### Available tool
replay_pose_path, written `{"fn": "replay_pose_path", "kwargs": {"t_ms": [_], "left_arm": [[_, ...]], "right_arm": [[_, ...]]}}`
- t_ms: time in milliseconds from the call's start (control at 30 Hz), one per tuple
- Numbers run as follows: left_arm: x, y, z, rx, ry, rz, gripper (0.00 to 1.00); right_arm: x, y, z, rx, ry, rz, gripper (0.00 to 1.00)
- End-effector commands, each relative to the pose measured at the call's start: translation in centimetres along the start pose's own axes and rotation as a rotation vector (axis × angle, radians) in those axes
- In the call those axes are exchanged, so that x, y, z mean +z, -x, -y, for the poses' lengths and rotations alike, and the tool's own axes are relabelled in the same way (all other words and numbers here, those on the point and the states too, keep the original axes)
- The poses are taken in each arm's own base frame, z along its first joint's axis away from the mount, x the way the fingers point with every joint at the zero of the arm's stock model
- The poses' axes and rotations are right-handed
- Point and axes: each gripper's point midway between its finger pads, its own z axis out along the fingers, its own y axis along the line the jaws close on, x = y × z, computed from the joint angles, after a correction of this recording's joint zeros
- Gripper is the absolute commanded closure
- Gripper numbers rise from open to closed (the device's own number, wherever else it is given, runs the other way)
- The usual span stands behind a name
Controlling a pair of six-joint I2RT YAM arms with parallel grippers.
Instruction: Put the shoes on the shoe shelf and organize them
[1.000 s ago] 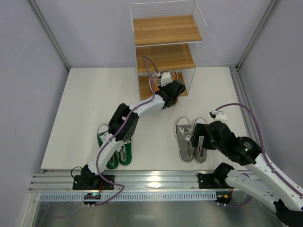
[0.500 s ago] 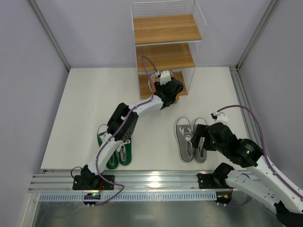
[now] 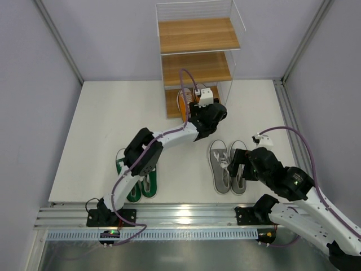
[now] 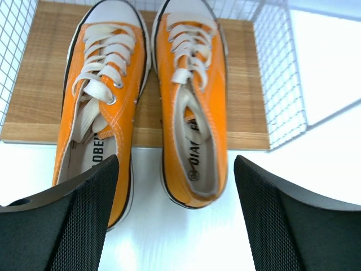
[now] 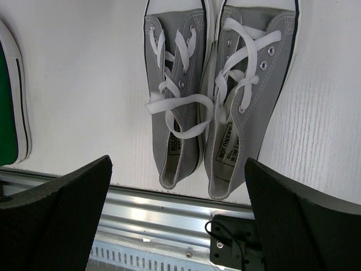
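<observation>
The shoe shelf [image 3: 197, 53] stands at the back centre. The orange pair [image 4: 149, 96] lies side by side with toes on its bottom board [image 4: 245, 84] and heels overhanging the white table; a sliver of it shows in the top view [image 3: 183, 100]. My left gripper [image 4: 176, 226] is open and empty, just behind the right orange shoe's heel, and shows in the top view [image 3: 211, 116]. The grey pair [image 5: 220, 96] lies on the table at the near right [image 3: 227, 165]. My right gripper [image 5: 177, 220] is open and empty above its heels [image 3: 237, 166]. The green pair [image 3: 138, 176] lies at the near left.
White wire mesh walls [image 4: 279, 73] flank the shelf's bottom board. An aluminium rail [image 5: 169, 220] runs along the near table edge under my right gripper. One green shoe's edge [image 5: 10, 107] shows at the left of the right wrist view.
My left gripper has drawn back from the shelf, toward the right and nearer, leaving the orange shoes at the bottom board. The right arm has hardly moved.
</observation>
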Motion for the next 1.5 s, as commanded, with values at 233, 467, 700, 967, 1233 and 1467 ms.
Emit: {"fn": "replay_pose_path", "kwargs": {"t_ms": [233, 467, 700, 967, 1233, 1467], "left_arm": [[-5.8, 8.2, -1.5, -0.025, -0.067, 0.064, 0.5], [-11.4, 4.3, -7.7, -0.001, -0.205, -0.264, 1.0], [-11.5, 7.7, -16.5, -0.182, -0.165, -0.294, 1.0], [-5.3, 9.8, -22.7, -0.622, -0.255, -0.408, 1.0], [3.9, 11.1, -23.1, -0.832, -0.402, -0.518, 1.0], [10.8, 8.0, -22.1, -0.887, -0.388, -0.647, 1.0]], "right_arm": [[-0.2, 2.1, -1.3, 0.041, 0.031, 0.066, 0.02], [2.2, 8.4, -3.3, 0.006, -0.09, 0.105, 0.93], [7.8, 17.7, -1.3, 0.229, -0.04, 0.146, 0.96], [12.9, 26.1, 1.6, 0.491, 0.197, 0.214, 0.72], [20.3, 34.5, 2.3, 0.559, 0.352, 0.221, 0.96], [29.6, 34.5, 5.5, 0.645, 0.267, 0.092, 0.96]]}}
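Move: The shoe shelf's left wire wall stands about 20 cm to the left hand's left and 8 cm ahead; its middle is slightly above the hand. Both orange shoes are already on the bottom board, some 7 cm below this hand: the left shoe 8 cm left and 4 cm ahead, the right one straight ahead 7 cm. From the right hand, the shelf's right wall is about 40 cm ahead and 2 cm left; the grey shoes lie 12 cm below and 5 cm ahead, one 4 cm left, one 4 cm right. The orange shoes are left behind as the empty left hand lifts and backs off about 10 cm, shuts, sweeps left around the shelf's front corner, then goes forward and down outside the left wall, rolling inward. The right hand shuts on nothing and drives some 45 cm forward, edging right, over the grey shoes to outside the right wall, rolling inward too. ##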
